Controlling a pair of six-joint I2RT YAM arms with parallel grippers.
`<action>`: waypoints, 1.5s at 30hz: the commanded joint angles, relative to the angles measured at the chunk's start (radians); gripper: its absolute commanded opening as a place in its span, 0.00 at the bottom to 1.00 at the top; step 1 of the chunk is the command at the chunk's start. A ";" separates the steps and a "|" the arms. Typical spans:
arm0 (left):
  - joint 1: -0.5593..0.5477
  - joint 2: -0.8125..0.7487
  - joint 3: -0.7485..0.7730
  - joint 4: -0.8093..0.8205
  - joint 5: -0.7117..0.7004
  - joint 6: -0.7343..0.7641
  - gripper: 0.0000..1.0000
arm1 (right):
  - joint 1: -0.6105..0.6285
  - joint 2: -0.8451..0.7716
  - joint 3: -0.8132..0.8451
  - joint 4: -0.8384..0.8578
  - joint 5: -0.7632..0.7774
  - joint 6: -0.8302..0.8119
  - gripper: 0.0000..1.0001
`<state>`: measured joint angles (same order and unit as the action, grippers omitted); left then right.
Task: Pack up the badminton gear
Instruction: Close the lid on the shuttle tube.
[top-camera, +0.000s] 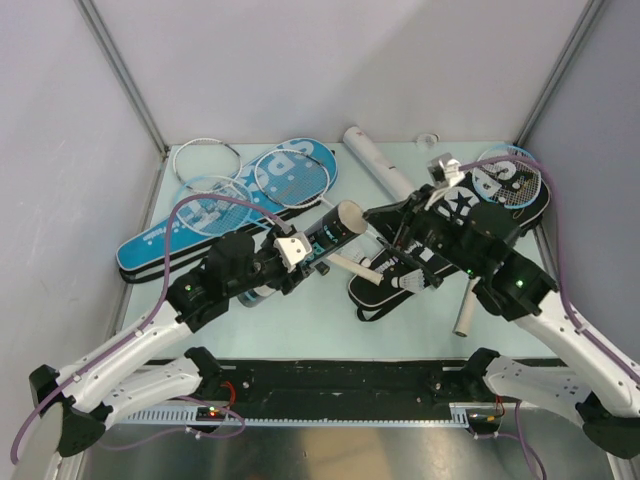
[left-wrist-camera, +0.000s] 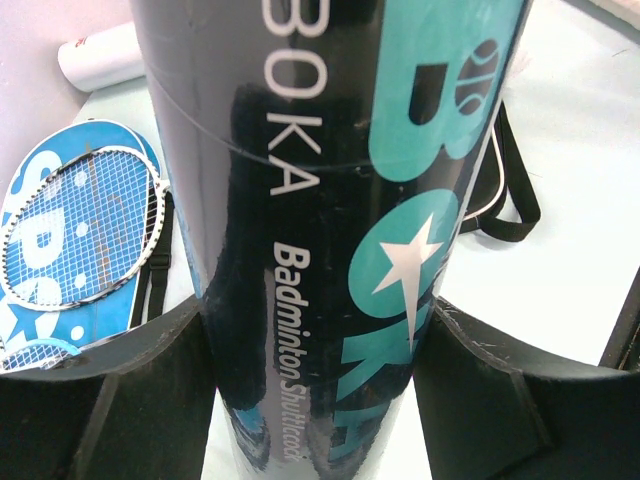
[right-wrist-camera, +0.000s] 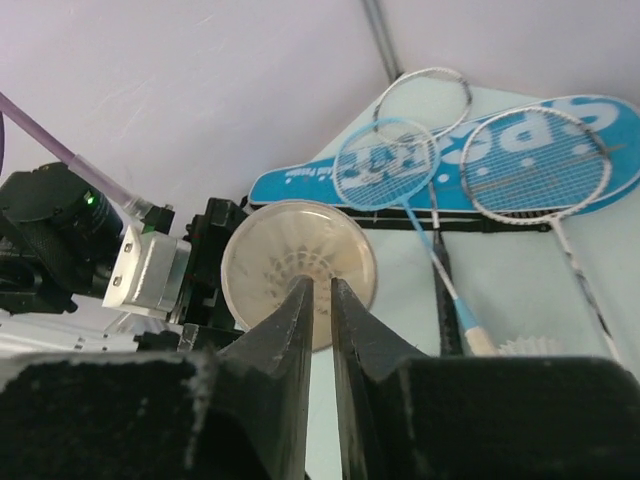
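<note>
My left gripper (left-wrist-camera: 320, 400) is shut on a black and teal shuttle tube (left-wrist-camera: 330, 200), one finger on each side. It holds the tube (top-camera: 335, 228) tilted above the table, open mouth toward the right arm. My right gripper (right-wrist-camera: 320, 285) sits right at that mouth (right-wrist-camera: 300, 270), its jaws a narrow slit apart with nothing between them. White feathers of a shuttlecock (right-wrist-camera: 290, 262) show inside the tube. Another shuttlecock (top-camera: 408, 285) lies on the black cover below. Rackets (top-camera: 290, 172) rest on a blue cover (top-camera: 170, 240) at the back left.
A white tube (top-camera: 375, 160) lies at the back centre and a racket's handle near the right arm. A racket (top-camera: 515, 178) lies on the black and blue cover (top-camera: 455, 215) at the right. Grey walls close in the table on three sides.
</note>
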<state>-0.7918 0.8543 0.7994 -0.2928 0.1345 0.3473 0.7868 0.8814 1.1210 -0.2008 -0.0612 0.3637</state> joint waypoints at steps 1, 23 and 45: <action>0.000 -0.010 0.017 0.090 0.001 -0.008 0.42 | 0.001 0.082 0.049 0.049 -0.169 0.022 0.16; 0.050 0.025 0.060 0.086 -0.055 -0.094 0.41 | -0.020 0.010 0.047 -0.044 0.043 0.067 0.40; 0.592 0.129 0.038 0.031 -0.191 -0.944 0.44 | -0.030 -0.009 -0.055 -0.208 0.057 0.071 0.99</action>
<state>-0.2668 1.0138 0.8524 -0.3115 0.0177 -0.2634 0.7624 0.8776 1.0748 -0.4004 0.0109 0.4156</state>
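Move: The lidded end of the shuttle tube is some 5 cm to the right gripper's left, about 1 cm ahead and 2 cm lower. The black bag's near end lies on the table about 16 cm ahead, 5 cm to the right and 38 cm below that gripper. From the left gripper, already holding the tube lower down, the lid is about 3 cm ahead, 9 cm to the right and 14 cm up. Drive the nearly shut right fingertips about 6 cm left and 4 cm down towards the tube's lid, letting the left gripper sink some 4 cm with the tube. Then back the right hand off to the right, first up and finally down, opening wide. Meanwhile keep the left grip and swing the tube left and forward, turning it about 50 degrees counter-clockwise and tipping the fingers down. ##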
